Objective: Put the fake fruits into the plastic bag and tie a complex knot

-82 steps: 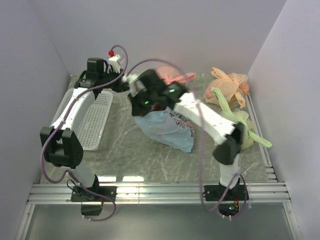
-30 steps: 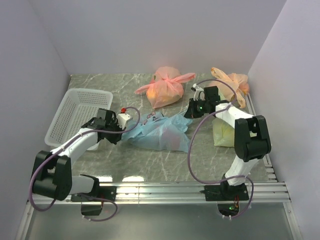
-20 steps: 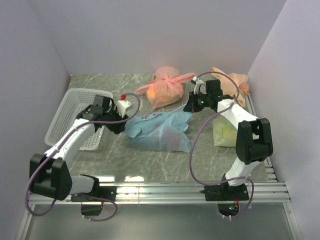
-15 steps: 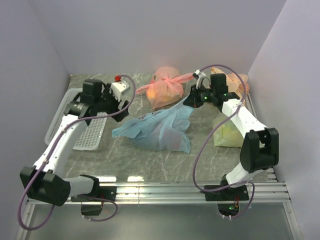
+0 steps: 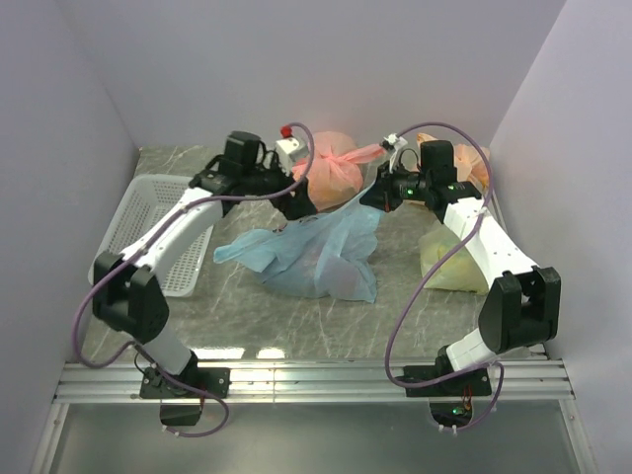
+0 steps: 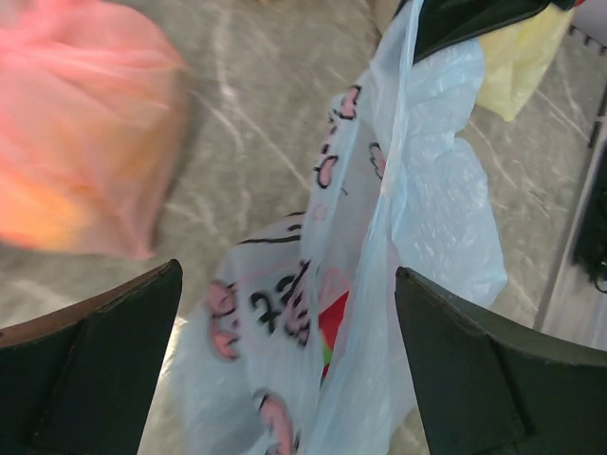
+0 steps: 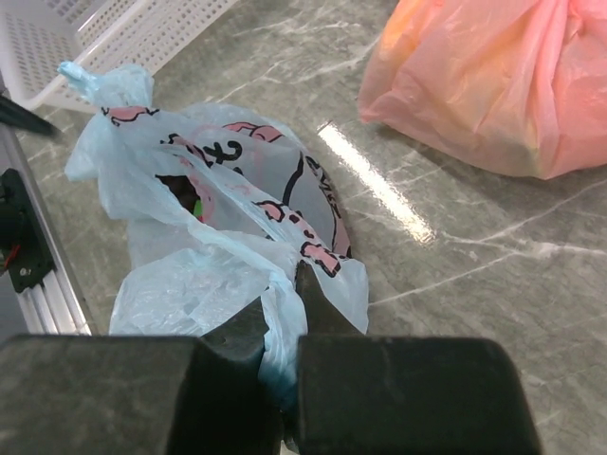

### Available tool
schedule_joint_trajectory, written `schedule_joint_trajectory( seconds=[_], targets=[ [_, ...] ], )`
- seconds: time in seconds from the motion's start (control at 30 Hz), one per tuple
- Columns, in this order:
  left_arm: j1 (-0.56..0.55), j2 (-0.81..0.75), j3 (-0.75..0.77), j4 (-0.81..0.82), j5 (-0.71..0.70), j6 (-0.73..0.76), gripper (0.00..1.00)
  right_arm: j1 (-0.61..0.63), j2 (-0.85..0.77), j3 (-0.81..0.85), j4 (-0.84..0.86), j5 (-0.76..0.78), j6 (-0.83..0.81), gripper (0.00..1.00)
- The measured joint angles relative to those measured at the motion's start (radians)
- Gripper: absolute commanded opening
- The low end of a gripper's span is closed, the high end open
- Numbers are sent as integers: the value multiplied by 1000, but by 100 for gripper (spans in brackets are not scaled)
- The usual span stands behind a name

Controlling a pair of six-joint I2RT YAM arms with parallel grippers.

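The light blue plastic bag [image 5: 318,252] with its pink-and-dark print lies at mid-table. My right gripper [image 5: 375,195] is shut on one of its handles [image 7: 281,327] and holds it up and taut. The other handle [image 5: 235,251] trails loose to the left, its twisted end [image 7: 102,80] free. My left gripper [image 6: 287,277] hangs open above the bag [image 6: 379,246], nothing between its fingers [image 6: 104,370]. Fake fruits show through the film as a red and green patch [image 6: 334,324] and a dark shape [image 7: 180,194]. No knot shows.
A white basket [image 5: 148,222] stands at the left. Two tied pink-orange bags [image 5: 331,173] [image 5: 464,163] sit at the back. A yellow-green bag [image 5: 444,259] lies beside the right arm. Walls close in the table on three sides.
My left gripper opened, let go of the bag's left handle and swung from the front left to the back, over the bag. My right gripper kept its grip, rising slightly.
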Motion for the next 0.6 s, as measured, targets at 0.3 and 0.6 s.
schedule_joint_trajectory(
  seconds=[0.3,0.6],
  targets=[
    [-64,149,-119,144,100,-83,76,0,0,6,29,-21,52,0],
    [-88,240,-140,149,174,-90,1,2,4,20,93,-6,336,85]
  ],
)
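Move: The blue plastic bag's gathered neck lies about 12 cm below the open left hand, 5 cm to its right and 4 cm back. The bag's filled body is some 10 cm back, 2 cm right and 20 cm down; the pink tied bag is about 12 cm ahead, 5 cm right and 20 cm down. From the right hand, already pinching the top, the neck lies roughly 11 cm left, 5 cm back and 9 cm down. The left hand sinks about 12 cm and rightwards, pinching the blue bag's neck; then the right fingers open. ##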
